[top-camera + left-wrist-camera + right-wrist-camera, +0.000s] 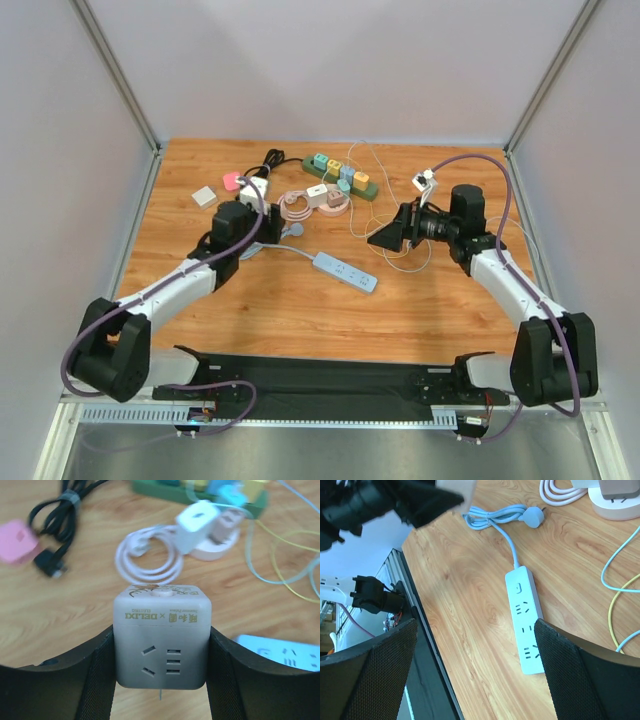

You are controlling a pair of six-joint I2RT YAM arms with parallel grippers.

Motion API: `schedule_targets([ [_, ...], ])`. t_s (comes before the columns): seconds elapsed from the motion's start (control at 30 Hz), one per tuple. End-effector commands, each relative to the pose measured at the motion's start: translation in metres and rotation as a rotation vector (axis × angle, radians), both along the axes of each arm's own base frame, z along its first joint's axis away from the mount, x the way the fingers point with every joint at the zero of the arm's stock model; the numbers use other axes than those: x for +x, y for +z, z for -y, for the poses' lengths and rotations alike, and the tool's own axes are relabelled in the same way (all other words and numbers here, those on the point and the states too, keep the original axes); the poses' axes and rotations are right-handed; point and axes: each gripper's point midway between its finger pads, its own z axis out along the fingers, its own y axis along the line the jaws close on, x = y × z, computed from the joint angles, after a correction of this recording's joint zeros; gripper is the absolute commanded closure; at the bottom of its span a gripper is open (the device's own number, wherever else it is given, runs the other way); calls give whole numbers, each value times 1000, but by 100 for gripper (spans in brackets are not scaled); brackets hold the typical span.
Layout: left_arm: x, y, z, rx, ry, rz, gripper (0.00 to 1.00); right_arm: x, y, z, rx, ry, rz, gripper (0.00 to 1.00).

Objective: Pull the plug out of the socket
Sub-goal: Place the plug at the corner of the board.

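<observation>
My left gripper (pixel 161 652) is shut on a white cube socket (pixel 161 640), one finger pressed flat on each side. The outlets on the face I see are empty. In the top view the left gripper (pixel 268 228) sits left of centre. A pale blue plug (pixel 532 516) lies on the wood beside its bundled cord, in no socket; the top view shows this plug (pixel 293 228) just right of the left gripper. My right gripper (pixel 475 630) is open with nothing between its fingers. It hovers over the white power strip (pixel 526 620), and in the top view the right gripper (pixel 388 237) is right of centre.
At the back lie a green power strip (pixel 340 177) with coloured adapters, a coiled white cable (pixel 296 205), a round white charger (pixel 332 203), a second white cube (pixel 255 187), a pink cube (pixel 231 180) and a black cable (pixel 272 158). Thin loose wires (pixel 400 255) trail under the right arm.
</observation>
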Motion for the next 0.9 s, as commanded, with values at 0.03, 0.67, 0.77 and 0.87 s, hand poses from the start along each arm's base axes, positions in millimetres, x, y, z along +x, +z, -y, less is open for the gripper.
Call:
schedule_targets([
  [0.03,21,-1,-71,-208,362,-223,100,0,10,2,-23,1,68,0],
  [0.67,91,-77,-200,-180,656,-558,100,1,9,4,-39,-9,78,0],
  [0.77,97,-85,-208,-153,662,-584,100,2,9,6,-43,-13,80,0],
  [0.87,100,-94,-214,-140,673,-613,98,2,9,5,-45,-12,82,0],
])
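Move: The left hand still grips the beige plug above the board. The clear spot it is bound for lies about 9 cm ahead, 21 cm to its left and some 14 cm below. From this hand the white plug lies about 17 cm ahead and 24 cm left, the pink plug 21 ahead and 15 left, the black plug 18 ahead and 11 left. From the right hand the spot is roughly 10 cm ahead, 50 cm left. The left hand, keeping its grip on the beige plug, sweeps about 21 cm to the left and some 9 cm forward, over to the bare board on the near side of the white plug. Fast and almost level at first, it then sinks steadily to about 11 cm lower, slowing towards the end, while the wrist swings some 40 degrees counter-clockwise and tips the fingers well downward. ##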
